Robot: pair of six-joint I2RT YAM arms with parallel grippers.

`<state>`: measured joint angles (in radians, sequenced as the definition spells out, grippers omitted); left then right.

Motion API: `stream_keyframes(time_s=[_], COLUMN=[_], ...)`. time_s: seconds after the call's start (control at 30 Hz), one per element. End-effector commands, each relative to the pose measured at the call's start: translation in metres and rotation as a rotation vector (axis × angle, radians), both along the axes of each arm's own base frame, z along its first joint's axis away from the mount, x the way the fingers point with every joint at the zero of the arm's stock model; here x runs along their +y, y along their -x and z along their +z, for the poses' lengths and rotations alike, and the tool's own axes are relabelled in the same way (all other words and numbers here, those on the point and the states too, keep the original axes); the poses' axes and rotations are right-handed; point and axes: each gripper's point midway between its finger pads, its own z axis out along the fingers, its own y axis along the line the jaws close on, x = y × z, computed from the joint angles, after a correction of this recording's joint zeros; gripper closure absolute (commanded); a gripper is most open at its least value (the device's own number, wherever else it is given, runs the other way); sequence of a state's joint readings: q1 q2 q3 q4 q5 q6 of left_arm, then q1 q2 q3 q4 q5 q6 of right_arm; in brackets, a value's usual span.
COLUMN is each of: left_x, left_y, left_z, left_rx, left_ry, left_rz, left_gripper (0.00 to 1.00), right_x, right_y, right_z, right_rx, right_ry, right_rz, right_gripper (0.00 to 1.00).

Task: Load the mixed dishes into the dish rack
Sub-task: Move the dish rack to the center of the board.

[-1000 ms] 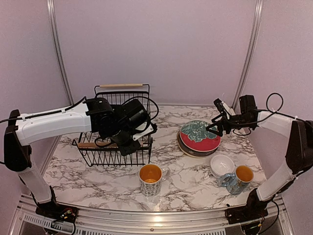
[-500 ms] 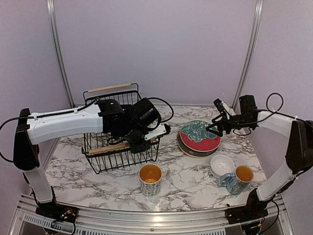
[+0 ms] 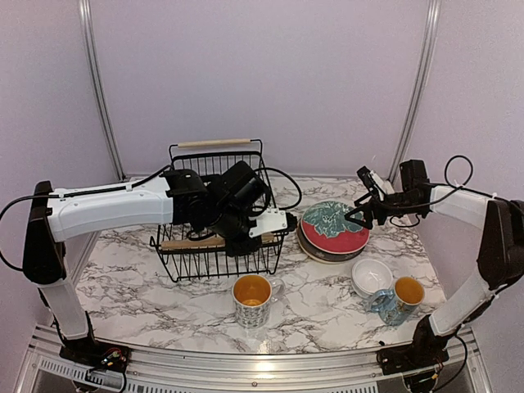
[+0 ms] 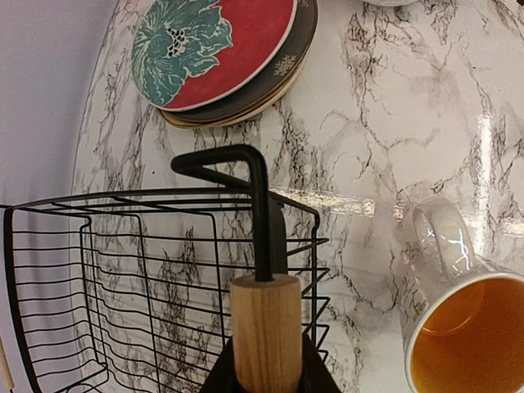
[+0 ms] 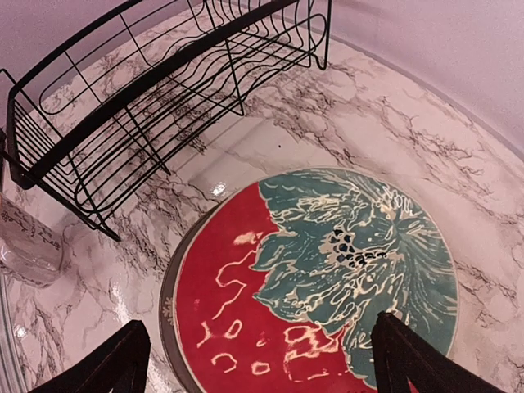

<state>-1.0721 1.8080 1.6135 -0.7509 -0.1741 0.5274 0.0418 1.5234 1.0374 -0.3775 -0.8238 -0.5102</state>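
Note:
The dish rack, a black wire basket, stands left of centre. My left gripper is shut on its near wooden handle, close to the handle's right end. The red plate with the teal leaf tops a stack on a dark grey plate, just right of the rack. Above that red plate my right gripper hangs open, fingers apart and holding nothing. White bowls sit at the front right beside one orange-lined mug. The other mug stands in front of the rack.
The rack's far wooden handle is near the back wall. Purple walls enclose the marble table on three sides. The front mug is close to the rack's near right corner.
My left gripper has carried the rack to the right by its handle, nearer the plate stack, and closed tighter on it. The right arm has not moved.

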Motion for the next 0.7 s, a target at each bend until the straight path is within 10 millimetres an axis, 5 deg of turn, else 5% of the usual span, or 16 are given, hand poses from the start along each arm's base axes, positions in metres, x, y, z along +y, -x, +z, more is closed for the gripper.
stream_keyframes(time_s=[0.0,0.2,0.37,0.5,0.67], left_x=[-0.036,-0.030,-0.031,-0.033,-0.034], left_y=[0.031,0.029,0.011,-0.011,-0.002], left_z=[0.012,0.007,0.015,0.047,0.101], left_rx=[0.015,0.017,-0.035,-0.114,-0.180], left_ry=[0.102,0.090,0.113,0.174,0.270], left_rz=[-0.283,-0.244,-0.135,-0.012,-0.006], left_gripper=[0.91,0.89,0.70,0.57,0.48], right_x=[0.002,0.002,0.002,0.003,0.001], right_y=[-0.006,-0.007,-0.007,-0.005,-0.004], right_z=[0.006,0.002,0.003,0.008,0.027], right_rx=[-0.016,-0.005,-0.002,-0.010,-0.051], right_ry=[0.017,0.019,0.017,0.008,-0.001], right_rz=[0.009,0.009,0.010,0.011,0.004], right_gripper=[0.08,0.08,0.08,0.08,0.08])
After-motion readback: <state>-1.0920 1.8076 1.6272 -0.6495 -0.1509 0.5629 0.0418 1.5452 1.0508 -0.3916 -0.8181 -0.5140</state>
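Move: I still grip the rack's near handle close to its right end. The board's centre lies about 12 cm ahead of my left hand, 3 cm right and 15 below. The dish rack's middle is some 20 cm ahead and 11 left, 8 below; the plates are about 15 cm ahead and 25 right, the patterned mug 12 cm back and 2 right. From my idle right hand the board's centre is level, some 29 cm left and 15 below. Still gripping the near handle, my left hand draws it about 2 cm to the right and 2 cm back, turning some 10 degrees clockwise to square the rack up. Then I open my fingers around the handle, ease forward again as the wrist turns partway back, and rise about 2 cm, letting go. ##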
